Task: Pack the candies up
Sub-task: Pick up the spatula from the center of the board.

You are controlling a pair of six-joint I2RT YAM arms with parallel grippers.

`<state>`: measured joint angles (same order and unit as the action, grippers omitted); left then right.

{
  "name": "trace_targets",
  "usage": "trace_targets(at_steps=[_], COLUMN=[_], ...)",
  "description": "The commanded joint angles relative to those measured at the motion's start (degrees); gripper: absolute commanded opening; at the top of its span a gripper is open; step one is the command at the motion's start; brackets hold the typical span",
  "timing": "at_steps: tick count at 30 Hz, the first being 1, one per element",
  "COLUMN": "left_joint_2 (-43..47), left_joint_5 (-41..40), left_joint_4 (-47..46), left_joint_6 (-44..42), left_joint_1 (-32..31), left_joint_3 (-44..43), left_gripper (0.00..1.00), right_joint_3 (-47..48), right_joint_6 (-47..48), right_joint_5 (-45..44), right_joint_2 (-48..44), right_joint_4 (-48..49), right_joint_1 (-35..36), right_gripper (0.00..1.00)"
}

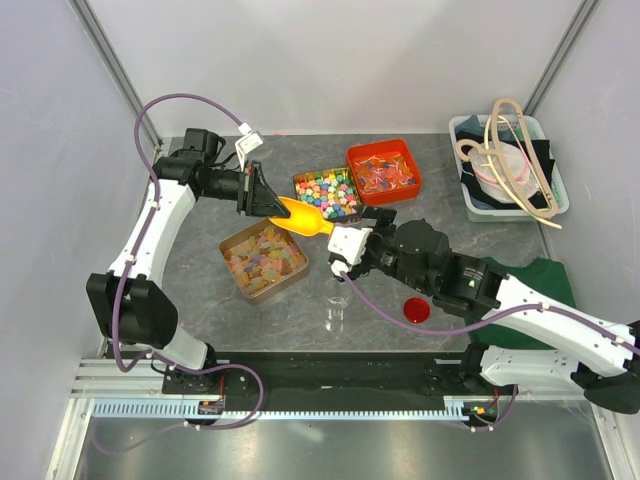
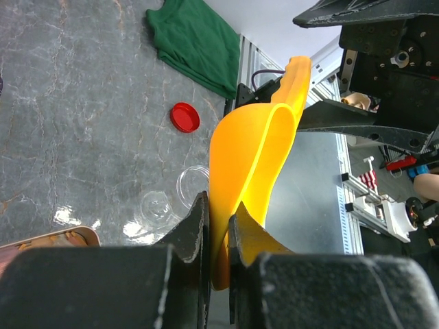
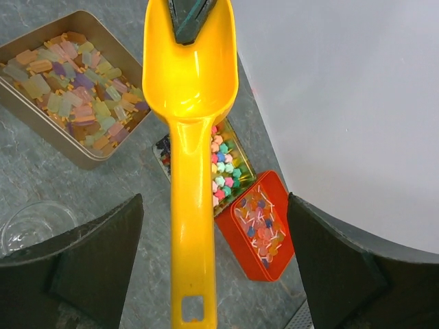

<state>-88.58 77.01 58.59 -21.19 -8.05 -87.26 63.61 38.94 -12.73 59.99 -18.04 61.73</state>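
The pale pastel candies [image 1: 263, 257] fill a metal tin [image 3: 48, 135] left of centre; they also show in the right wrist view [image 3: 72, 86]. My left gripper [image 1: 258, 190] is shut on the bowl rim of an empty yellow scoop [image 1: 300, 214], held in the air above the tins. In the left wrist view my gripper [image 2: 218, 226] pinches the scoop [image 2: 254, 151]. My right gripper [image 1: 345, 250] is open at the handle end. In the right wrist view the scoop's handle [image 3: 191, 226] lies between the wide-apart fingers [image 3: 96, 250] without touching them.
A tin of bright multicoloured candies [image 1: 328, 192] and a red box of red-orange and blue candies [image 1: 384, 172] stand behind the scoop. A clear cup [image 1: 337, 308] and a red lid [image 1: 414, 310] lie near the front. A green cloth [image 1: 530, 275] and a white bin [image 1: 505, 195] are at the right.
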Motion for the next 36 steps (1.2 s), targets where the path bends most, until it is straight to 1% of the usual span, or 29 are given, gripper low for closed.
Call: trace_targets(at_steps=[1, 7, 10, 12, 18, 19, 21, 27, 30, 31, 34, 36], left_joint_2=[0.4, 0.6, 0.4, 0.3, 0.2, 0.2, 0.2, 0.0, -0.2, -0.3, -0.5, -0.8], left_joint_5=[3.4, 3.8, 3.8, 3.8, 4.1, 4.1, 4.3, 4.3, 4.3, 4.3, 4.1, 4.0], left_joint_4=[2.1, 2.8, 3.0, 3.2, 3.7, 3.7, 3.8, 4.0, 4.0, 4.0, 4.0, 4.1], left_joint_6=[-3.3, -4.2, -4.4, -4.6, -5.1, -5.2, -5.3, -5.4, -5.4, -5.4, -5.4, -5.3], left_joint_1=[0.2, 0.2, 0.2, 0.2, 0.2, 0.2, 0.2, 0.2, 0.2, 0.2, 0.3, 0.3], left_joint_3=[-2.4, -2.8, -3.0, -3.0, -3.4, -3.4, -3.4, -3.7, -3.9, -3.9, -3.9, -4.0], left_gripper=[0.02, 0.02, 0.02, 0.02, 0.02, 0.02, 0.02, 0.02, 0.02, 0.02, 0.02, 0.02], right_joint_3=[-1.3, -3.0, -3.3, -3.4, -3.6, -3.6, -3.5, -3.8, -4.3, -4.5, -5.1, -5.1], right_joint_6=[0.1, -0.5, -1.0, -0.9, -1.4, -1.6, -1.8, -2.3, -2.3, -2.1, -2.1, -2.1], right_joint_5=[0.4, 1.9, 2.6, 2.9, 3.7, 3.9, 4.0, 4.1, 4.4, 4.4, 3.9, 3.6], right_joint_2=[0.7, 1.2, 1.5, 2.0, 2.8, 2.9, 3.1, 2.9, 2.9, 2.9, 3.0, 2.9], right_joint_4=[5.1, 6.7, 7.1, 7.3, 8.2, 8.2, 8.2, 8.1, 8.2, 8.2, 8.7, 8.8], right_joint_1=[-0.9, -2.8, -3.3, -3.5, -4.0, -4.1, -4.1, -4.1, -4.2, -4.2, -4.1, -4.1], right_gripper=[0.91, 0.86, 0.8, 0.77, 0.74, 0.67, 0.6, 0.6, 0.51, 0.42, 0.29, 0.24])
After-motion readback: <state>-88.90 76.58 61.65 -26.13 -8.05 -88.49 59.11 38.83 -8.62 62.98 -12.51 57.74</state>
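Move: The yellow spatula's handle sticks out about 11 cm to the right and 3 cm back of the left hand, level with it, the blade already in that hand's fingers. From the open right hand, the handle's middle lies roughly 3 cm ahead, 2 cm left and 3 cm below. On the table, some 25 cm below the right hand, the coloured-candy box is 10 cm ahead and 5 cm left, the gummy tray 17 cm left and 3 cm back, and the clear jar 10 cm back and 3 cm left. The spatula's handle is taken between the right fingers: that hand sinks about 3.5 cm and eases some 2 cm forward towards it, while the fingers close part-way and come to bear on the handle, their squeeze rising. The left hand stays in place and keeps its pinch on the blade, holding the spatula out in mid-air. ##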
